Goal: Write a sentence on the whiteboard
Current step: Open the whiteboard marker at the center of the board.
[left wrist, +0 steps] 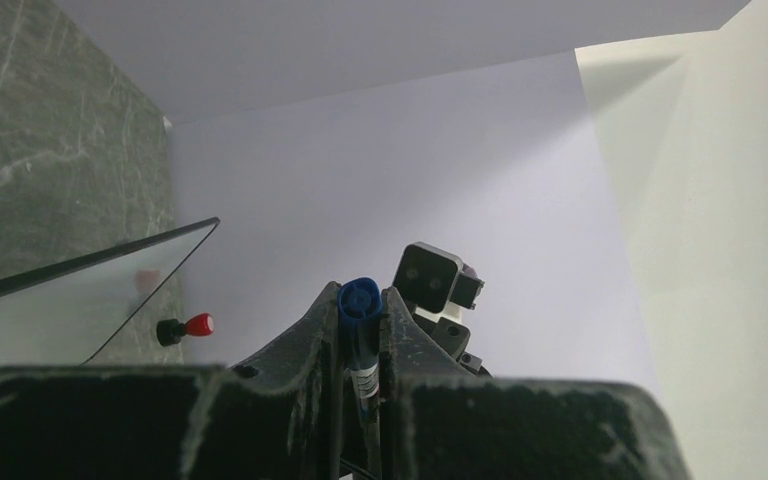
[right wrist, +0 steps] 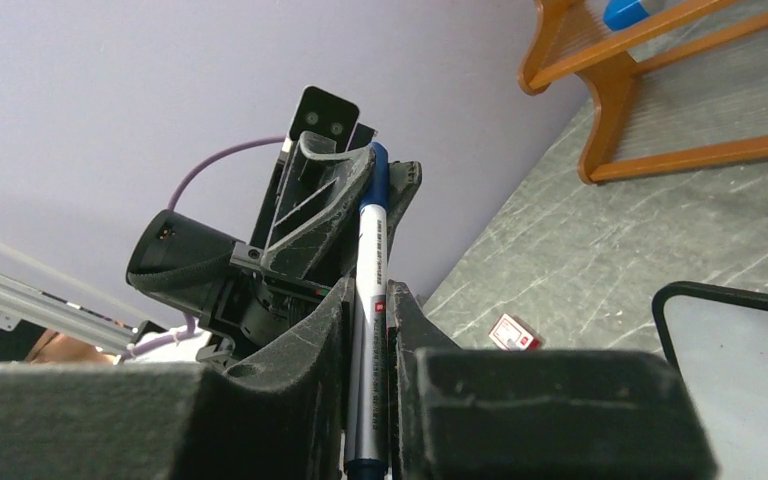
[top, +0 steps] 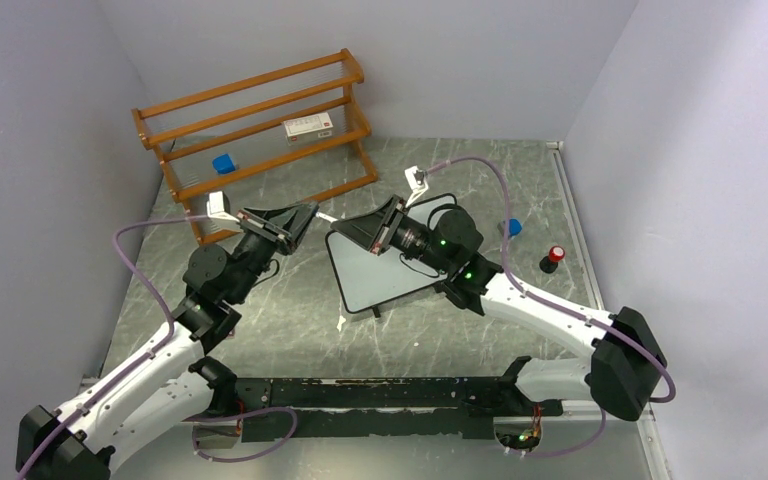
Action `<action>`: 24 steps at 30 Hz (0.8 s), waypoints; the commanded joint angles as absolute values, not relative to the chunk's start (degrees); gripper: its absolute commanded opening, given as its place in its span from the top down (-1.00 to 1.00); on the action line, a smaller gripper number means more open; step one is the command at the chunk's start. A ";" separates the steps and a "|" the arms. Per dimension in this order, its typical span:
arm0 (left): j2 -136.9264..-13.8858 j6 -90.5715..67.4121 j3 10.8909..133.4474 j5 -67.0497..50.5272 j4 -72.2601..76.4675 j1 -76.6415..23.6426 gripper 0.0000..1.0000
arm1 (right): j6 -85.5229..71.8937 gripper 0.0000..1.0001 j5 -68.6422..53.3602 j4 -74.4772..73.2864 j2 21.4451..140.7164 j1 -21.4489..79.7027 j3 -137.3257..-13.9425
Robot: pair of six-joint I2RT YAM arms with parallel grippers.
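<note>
A silver marker with a blue cap hangs in the air between my two grippers. My left gripper is shut on the capped end, which sits squeezed between its fingers in the left wrist view. My right gripper is shut on the silver barrel, and the pen runs from it to the left gripper's fingers. The whiteboard, white with a thin black frame, lies on the table below the right gripper. Its face is blank, and the sentence is not in view.
A wooden rack stands at the back left, holding a blue block and a red-and-white box. A small blue object and a red-topped black knob sit right of the board. Grey walls enclose the table.
</note>
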State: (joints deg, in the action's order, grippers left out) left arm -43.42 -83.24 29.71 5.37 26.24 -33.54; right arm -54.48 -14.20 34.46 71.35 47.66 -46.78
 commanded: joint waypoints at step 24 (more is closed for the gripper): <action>-38.76 -82.25 21.50 21.62 29.48 -33.11 0.90 | -44.88 1.00 -17.92 26.42 56.10 43.66 -37.70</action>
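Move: Between the left fingers, right at its hand point, is the marker's blue cap; the marker body runs to the right and slightly back from there, its middle about 5 cm right and 2 cm back. From the right hand, gripping that body, the cap is some 7 cm left, 3 cm ahead and 1 cm up. The whiteboard's middle lies roughly 8 cm right of the right hand, 5 cm ahead and 25 cm below. Keeping both grips shut, left on the cap and right on the marker body, the arms first sink together about 2 cm with a slight drift back. Then they pull apart: the left hand swings left about 4 cm and forward 2 cm, turning counter-clockwise some 15 degrees, while the right draws about 4 cm right and a little back, rising slightly. ##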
